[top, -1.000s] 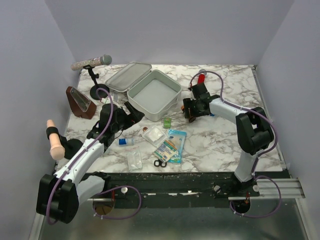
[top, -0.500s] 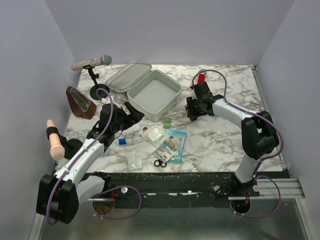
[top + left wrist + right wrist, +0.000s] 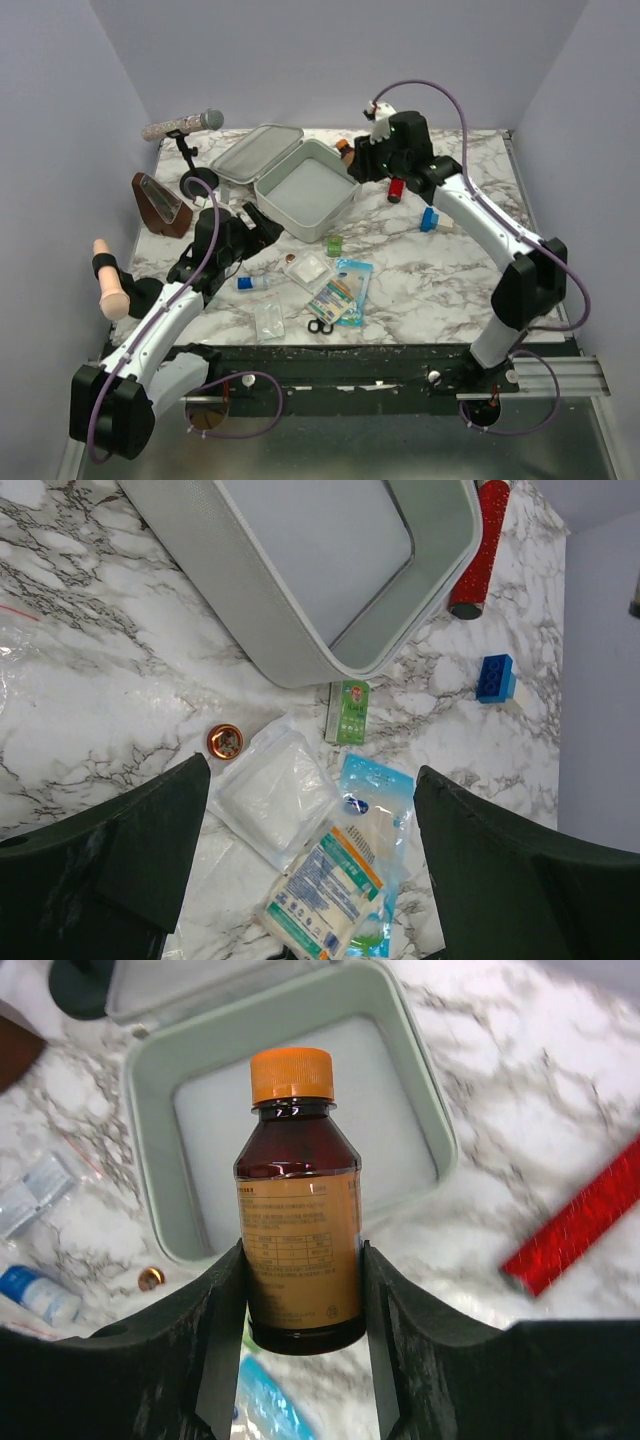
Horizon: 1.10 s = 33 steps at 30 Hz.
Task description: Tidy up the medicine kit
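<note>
The medicine kit [image 3: 340,207] is a pale grey tin standing open at the table's middle back, its lid [image 3: 255,152] laid back to the left. Its inside looks empty [image 3: 300,1140]. My right gripper [image 3: 372,158] hangs above the kit's right rim, shut on a brown medicine bottle [image 3: 298,1210] with an orange cap [image 3: 291,1073]. My left gripper [image 3: 258,228] stands open well above the table at the kit's near-left side. Below its open fingers [image 3: 312,780] lie a gauze packet [image 3: 270,792] and a printed bandage packet [image 3: 325,885], untouched.
A red cylinder [image 3: 396,190] and a blue block [image 3: 429,219] lie right of the kit. In front lie a small green box [image 3: 334,244], a blue pouch [image 3: 352,280], a blue tube [image 3: 250,283], a clear packet [image 3: 268,320] and scissors [image 3: 320,326]. A microphone [image 3: 185,125] and a brown wedge [image 3: 160,203] stand at the left.
The right gripper closed on the bottle, rose and swung back-left over the kit's rim, uncovering the red cylinder and blue block. The left arm has barely moved.
</note>
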Available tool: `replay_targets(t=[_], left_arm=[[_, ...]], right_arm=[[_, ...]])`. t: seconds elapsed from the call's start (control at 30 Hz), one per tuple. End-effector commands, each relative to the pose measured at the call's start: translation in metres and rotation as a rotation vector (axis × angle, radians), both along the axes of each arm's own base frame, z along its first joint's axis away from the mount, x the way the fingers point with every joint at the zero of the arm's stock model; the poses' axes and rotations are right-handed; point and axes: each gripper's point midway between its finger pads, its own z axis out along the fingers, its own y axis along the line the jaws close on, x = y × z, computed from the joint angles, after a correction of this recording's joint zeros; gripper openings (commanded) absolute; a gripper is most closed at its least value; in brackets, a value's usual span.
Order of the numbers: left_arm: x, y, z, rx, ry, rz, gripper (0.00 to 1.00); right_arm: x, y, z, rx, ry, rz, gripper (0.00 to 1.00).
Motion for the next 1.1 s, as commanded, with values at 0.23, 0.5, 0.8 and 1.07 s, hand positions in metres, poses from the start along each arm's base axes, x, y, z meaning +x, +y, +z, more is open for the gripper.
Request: replay_targets(t=[0.23,0.5,0.8,1.07], left_arm=[[-0.003,0.015,0.01,0.061,-0.007,0.048,0.94],[-0.005,0.017,-0.001,0.105,0.033,0.033,0.94],[0.002,0.013,0.0,0.115,0.04,0.013,0.94],[0.001,0.011,-0.009,0.089,0.057,0.023,0.94]], right_arm=[[0.092,0.076,-0.038,-0.082,-0.054,0.238,0.38],[0.124,0.091,-0.07,-0.097,-0.056,0.233,0.38],[0.123,0.084,-0.126,-0.171,0.038,0.235,0.41],[0.125,0.077,-0.148,-0.193,0.092,0.18,0.41]])
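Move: The brown bottle is already pinched in my right hand. The middle of the open case lies about 8 cm ahead of that hand, 12 cm to its left and 19 cm below. The case's lid is some 20 cm ahead and 27 cm left, the red tube about 12 cm ahead and 11 cm right, the small green box 10 cm back and 6 cm left. From my left hand the case's middle is roughly 18 cm ahead, 9 cm right. Keeping my grip on the brown bottle, I swing my right hand forward and left, nearly level at first, then sinking as I go, to bring it in over the far right part of the open case: about 12 cm forward, 8 cm left and 14 cm down. My wrist turns some 15 degrees counter-clockwise and its left side dips a little; the last few centimetres go almost straight down, and my fingers stay shut on the bottle. ##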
